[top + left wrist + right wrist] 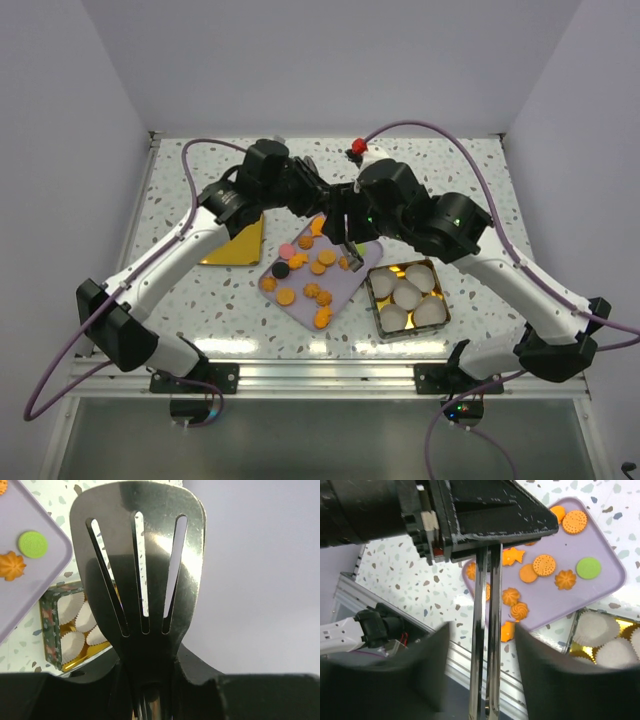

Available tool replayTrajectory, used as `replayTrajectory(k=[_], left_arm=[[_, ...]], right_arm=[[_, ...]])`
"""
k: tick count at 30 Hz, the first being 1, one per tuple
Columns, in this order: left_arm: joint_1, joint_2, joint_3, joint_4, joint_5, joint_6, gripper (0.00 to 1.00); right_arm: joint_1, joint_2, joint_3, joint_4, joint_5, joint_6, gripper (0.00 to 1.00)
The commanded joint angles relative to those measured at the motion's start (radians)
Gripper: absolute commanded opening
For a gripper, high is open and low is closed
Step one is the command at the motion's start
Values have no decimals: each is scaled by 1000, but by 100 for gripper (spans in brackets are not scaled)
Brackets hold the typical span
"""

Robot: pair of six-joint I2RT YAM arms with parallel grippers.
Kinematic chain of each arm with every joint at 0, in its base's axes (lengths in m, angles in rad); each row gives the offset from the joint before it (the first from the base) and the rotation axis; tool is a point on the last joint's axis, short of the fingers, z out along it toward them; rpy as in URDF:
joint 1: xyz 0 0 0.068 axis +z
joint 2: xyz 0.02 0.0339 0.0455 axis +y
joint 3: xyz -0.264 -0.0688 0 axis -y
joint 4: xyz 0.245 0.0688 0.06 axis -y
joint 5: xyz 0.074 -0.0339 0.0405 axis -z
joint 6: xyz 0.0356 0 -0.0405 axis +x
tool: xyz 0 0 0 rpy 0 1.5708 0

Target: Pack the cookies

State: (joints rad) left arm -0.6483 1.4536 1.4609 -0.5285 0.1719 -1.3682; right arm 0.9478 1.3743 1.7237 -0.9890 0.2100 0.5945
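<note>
Several small round cookies (310, 270), mostly orange, with one black (281, 269) and one pink (286, 250), lie on a lavender tray (345, 292). A green cookie (588, 568) shows in the right wrist view and in the left wrist view (33, 544). My left gripper (300, 190) is shut on a slotted steel spatula (145, 555), held above the tray's far end. My right gripper (480, 645) is open, its fingers either side of the spatula's twin-rod handle (487, 630) with gaps on both sides. In the top view the right gripper (345, 215) meets the left one.
A square tin (378, 315) holding white paper cups (407, 295) stands right of the tray. A gold lid (235, 245) lies left of the tray under the left arm. A small red object (357, 148) sits on the right arm's wrist. White walls enclose the table.
</note>
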Motion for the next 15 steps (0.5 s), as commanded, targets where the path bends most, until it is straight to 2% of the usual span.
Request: replayTrajectory(k=[1,4,5,7,11,15], left_arm=[[1,-41,-22,19,-37,34,9],[-1,-73,-54,58,-58,11,4],[1,-82,-63,79,-74,5,3],[1,-111,-95,108,-83,-14,0],[-1,-157,-158,266,-83,-31,0],[1,-182,-158,312,-98,0,0]], right_arm=[[-1,-35,2,79,-15,5,65],[-1,-38,-7,93,-32,17,82],[-3,-38,-10,98,-35,22,84],[-1,-41,-22,113,-49,31,85],[-1,-38,-44,124,-66,44,83],[-1,-34,-59,127,-70,53,80]])
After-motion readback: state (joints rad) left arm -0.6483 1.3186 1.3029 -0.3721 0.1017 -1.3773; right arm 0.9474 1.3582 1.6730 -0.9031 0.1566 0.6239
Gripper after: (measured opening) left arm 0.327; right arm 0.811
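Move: The slotted metal tongs hang between both hands: the left pinches them just under the slotted head, and the handle bars lie right at the right hand's point. The lilac cookie tray's middle is about 30 cm below the left hand and 3 cm to its left; from the right hand it lies some 9 cm ahead, 5 cm left and 33 cm down. The box of paper cups stands about 18 cm to the right hand's right, level with it and 31 cm below. The right fingers, just beginning to part, spread wide and let go of the tongs' handle bars, while the left hand keeps its grip below the slotted head. The left arm dips about 1 cm, then lifts nearly 3 cm as it eases 2 cm left and its fingers tip up some 8 degrees; the right hand drifts a little left around the bars. ##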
